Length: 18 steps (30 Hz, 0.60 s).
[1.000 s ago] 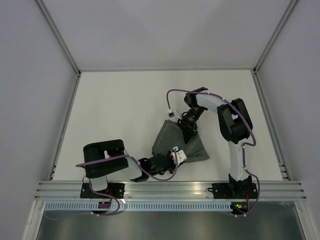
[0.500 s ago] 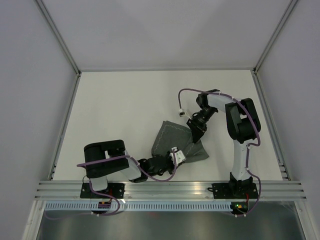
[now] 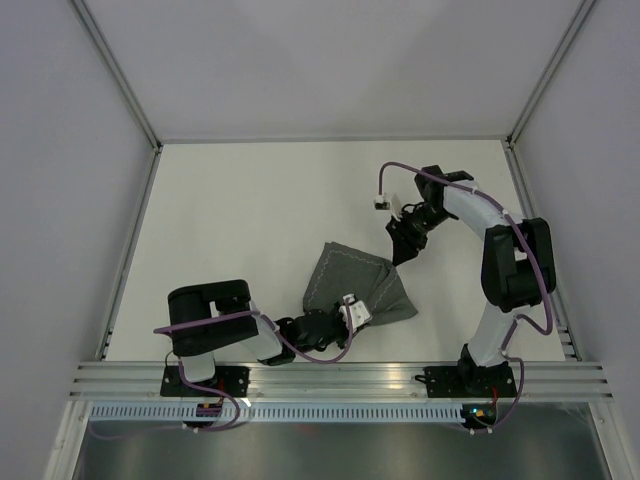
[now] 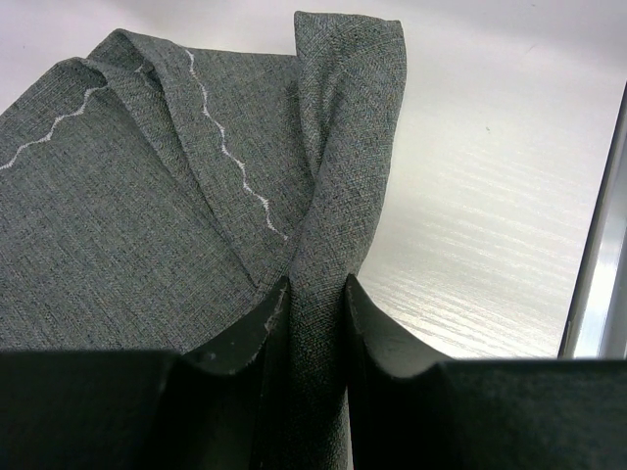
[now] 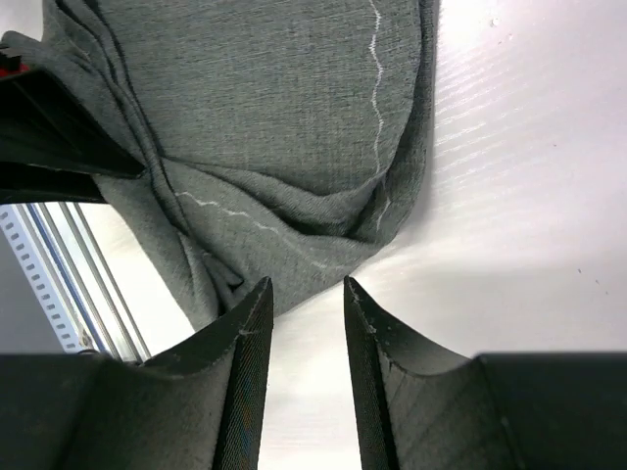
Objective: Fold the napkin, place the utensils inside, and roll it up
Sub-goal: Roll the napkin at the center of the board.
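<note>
The dark grey napkin [image 3: 345,278] lies bunched in a rough triangle on the white table, near the front. My left gripper [image 3: 357,309] reaches in low from the left. It is shut on a raised fold of the napkin [image 4: 147,196], and the cloth fills the gap between its fingertips [image 4: 315,291]. My right gripper [image 3: 403,248] hovers just past the napkin's far right corner. In its own view it stands open [image 5: 306,286] with only bare table between the fingers. The napkin's [image 5: 274,98] wavy stitched hem lies just beyond those tips. The utensils are out of view.
An aluminium rail [image 3: 340,378] runs along the near edge, and it also shows as a rail [image 4: 600,245] beside the left gripper. White walls and frame posts [image 3: 130,100] enclose the table [image 3: 250,200]. The left arm's black body [image 5: 49,137] sits close to the napkin.
My right arm has drawn back from on top of the napkin, up and to the right. Its gripper now stands clear of the cloth. The left gripper has kept its hold.
</note>
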Tool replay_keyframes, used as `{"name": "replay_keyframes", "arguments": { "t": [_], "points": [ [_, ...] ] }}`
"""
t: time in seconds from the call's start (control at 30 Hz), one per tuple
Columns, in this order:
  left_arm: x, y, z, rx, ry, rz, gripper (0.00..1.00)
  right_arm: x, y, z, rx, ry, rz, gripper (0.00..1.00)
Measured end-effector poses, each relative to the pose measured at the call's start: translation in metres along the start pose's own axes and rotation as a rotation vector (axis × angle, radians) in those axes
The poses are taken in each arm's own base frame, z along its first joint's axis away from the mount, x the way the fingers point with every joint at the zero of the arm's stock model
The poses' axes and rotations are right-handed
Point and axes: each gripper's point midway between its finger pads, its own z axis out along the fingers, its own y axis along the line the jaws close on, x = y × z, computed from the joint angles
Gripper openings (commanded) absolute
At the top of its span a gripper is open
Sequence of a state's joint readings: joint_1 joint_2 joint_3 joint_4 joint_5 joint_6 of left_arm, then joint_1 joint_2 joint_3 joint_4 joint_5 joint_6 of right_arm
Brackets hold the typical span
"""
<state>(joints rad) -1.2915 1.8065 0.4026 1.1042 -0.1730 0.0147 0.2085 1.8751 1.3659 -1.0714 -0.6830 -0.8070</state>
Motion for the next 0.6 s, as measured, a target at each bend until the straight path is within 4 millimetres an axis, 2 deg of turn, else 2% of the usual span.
{"name": "replay_keyframes", "arguments": {
  "t": [0.07,0.13,0.2,0.3,0.37,0.6],
  "points": [
    [0.0,0.0,0.0,0.0,0.0,0.0,0.02,-0.001,0.006,-0.007,0.016,-0.018,-0.026,0.41],
    [0.0,0.0,0.0,0.0,0.0,0.0,0.02,0.006,0.011,-0.006,0.001,-0.008,-0.028,0.4],
    [0.0,0.0,0.0,0.0,-0.001,0.0,0.02,0.021,0.014,-0.002,-0.024,0.013,-0.016,0.37],
    [0.0,0.0,0.0,0.0,-0.001,0.0,0.02,0.049,0.021,-0.001,-0.064,0.044,0.011,0.38],
    [0.0,0.0,0.0,0.0,-0.002,0.0,0.02,0.061,0.026,-0.003,-0.072,0.05,0.018,0.39],
    [0.0,0.0,0.0,0.0,-0.001,0.0,0.02,0.069,0.039,-0.008,-0.082,0.052,-0.031,0.44]
  ]
}}
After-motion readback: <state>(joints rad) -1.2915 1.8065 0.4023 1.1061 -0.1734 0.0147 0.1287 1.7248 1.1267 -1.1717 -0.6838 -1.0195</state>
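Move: The napkin's near right corner lies about 9 cm back from my right hand, 4 cm to its right and 6 cm below. The napkin's far right corner is nearly under that hand, some 1 cm ahead and 2 cm left, and its flat middle is 4 cm back and 10 cm left, both about 6 cm lower. From my left hand the near right corner is some 12 cm to the right and 3 cm ahead, about 1 cm lower. I swing my right hand back about 7 cm and some 4 cm to the right, just off the napkin's right edge, towards its near right corner. After a brief lift of about a centimetre it settles to nearly its starting height, fingers staying partly open and empty. My left hand holds still and keeps the rolled near edge pinched. ##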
